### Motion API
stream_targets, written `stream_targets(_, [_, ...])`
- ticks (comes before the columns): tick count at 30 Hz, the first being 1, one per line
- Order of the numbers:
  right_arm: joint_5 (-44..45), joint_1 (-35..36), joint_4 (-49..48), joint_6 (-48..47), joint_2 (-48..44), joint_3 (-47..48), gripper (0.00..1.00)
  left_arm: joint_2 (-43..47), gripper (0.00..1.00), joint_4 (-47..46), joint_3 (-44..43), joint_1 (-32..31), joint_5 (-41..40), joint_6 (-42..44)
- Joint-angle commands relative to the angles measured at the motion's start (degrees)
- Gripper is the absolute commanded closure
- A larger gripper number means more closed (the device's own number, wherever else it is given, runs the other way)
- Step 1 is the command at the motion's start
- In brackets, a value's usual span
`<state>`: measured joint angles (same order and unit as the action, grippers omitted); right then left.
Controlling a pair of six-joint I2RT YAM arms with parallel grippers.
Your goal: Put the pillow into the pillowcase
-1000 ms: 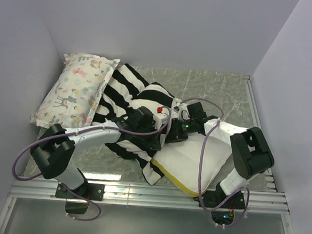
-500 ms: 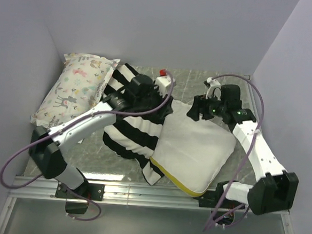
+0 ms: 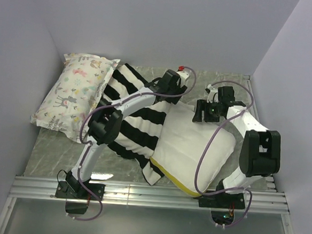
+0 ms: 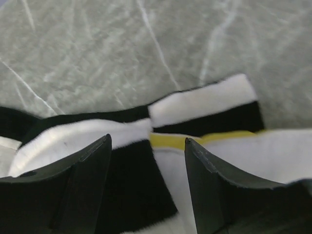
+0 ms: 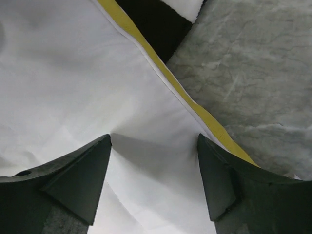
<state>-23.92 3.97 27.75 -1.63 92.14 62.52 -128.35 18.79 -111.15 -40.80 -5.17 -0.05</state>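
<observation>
The cream-white pillow [image 3: 194,144] lies flat at centre right, a yellow band [image 3: 174,179] along its near edge. Its left side is tucked against the black and white striped pillowcase [image 3: 136,127]. My left gripper [image 3: 170,92] hovers open over the far edge of both. In the left wrist view it [image 4: 147,140] has a black stripe of the pillowcase [image 4: 200,105] and a yellow-edged pillow corner [image 4: 234,153] below it. My right gripper [image 3: 201,112] is open above the pillow's far part. In the right wrist view it [image 5: 154,137] spans bare white pillow [image 5: 63,83] beside the yellow band [image 5: 161,66]. Neither gripper holds anything.
A smaller floral-print pillow [image 3: 74,94] lies at the far left against the wall. Pale walls close in the left, back and right. A metal rail [image 3: 150,193] runs along the near edge. Grey marbled table [image 3: 212,81] shows beyond the pillow.
Both grippers have opened and swung from the middle of the bedding out to its far edge, the left arm reaching to about the middle. The pillow now lies uncovered and flatter.
</observation>
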Motion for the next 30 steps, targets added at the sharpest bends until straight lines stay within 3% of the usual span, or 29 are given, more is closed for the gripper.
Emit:
stream_targets(1, [-4.1,-0.1,-1.0,-0.6,1.9,-0.3,0.24,-2.5,0.34,0.5,-6.8,1.0,-6.1,2.1])
stream_targets(7, [-5.8,-0.2,-0.8,-1.0,3.0,-0.7,0.31,-4.6,0.43,2.2,-5.9,1.2,-6.6,3.6])
stream_targets(9, [-6.7,-0.1,-0.6,-1.2,3.6,-0.6,0.38,-4.5,0.48,2.6,-5.1,1.2,-5.3,3.6])
stream_targets(15, [-10.7,0.0,-0.2,-1.3,5.2,-0.1,0.59,-3.4,0.81,2.9,-3.5,1.1,-1.6,3.1])
stream_targets(16, [-11.3,0.0,-0.1,-1.4,5.6,0.1,0.64,-2.6,0.93,2.9,-3.4,1.1,0.4,3.0])
stream_targets(17, [-11.9,-0.1,0.0,-1.3,5.7,0.1,0.74,-2.2,0.98,2.8,-3.1,1.0,3.6,2.8])
stream_targets(19, [-13.8,-0.1,0.0,-1.1,6.4,0.6,0.84,-0.2,1.0,1.9,-2.1,0.9,6.7,1.1])
stream_targets(20, [-14.6,-0.1,0.0,-0.9,6.6,0.8,0.95,0.3,1.0,1.5,-2.0,0.9,10.9,0.4])
stream_targets(21, [-15.8,-0.2,-0.1,-0.7,6.9,1.0,1.0,0.7,1.0,1.0,-2.0,0.6,13.0,0.5])
stream_targets(30, [-23.6,0.1,-3.3,5.0,6.2,2.0,1.0,2.4,1.0,-2.4,-2.0,-4.1,27.3,-11.4])
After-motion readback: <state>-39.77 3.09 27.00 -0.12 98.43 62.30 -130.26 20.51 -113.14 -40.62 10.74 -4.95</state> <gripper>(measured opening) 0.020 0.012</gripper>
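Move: Just under the left hand, about 2 cm ahead, 1 cm left and 3 cm below, lies the pillowcase's far mouth edge where it overlaps the pillow; the pillow's middle is some 18 cm back and 6 cm right of that hand. The pillow's far edge by the yellow band is about 1 cm back, 1 cm left and 3 cm below the right hand. From the right hand the mouth edge lies roughly 8 cm ahead and 8 cm left. Dipping about 3 cm, both hands shut their wide-open fingers, the left reaching slightly forward-left first to pinch the pillowcase mouth edge, the right nipping the pillow's far edge by the yellow band. The left then draws back and right, about 5 cm each way, rising as it goes, while the right eases some 3 cm leftward towards the case, its left side tilting up. ##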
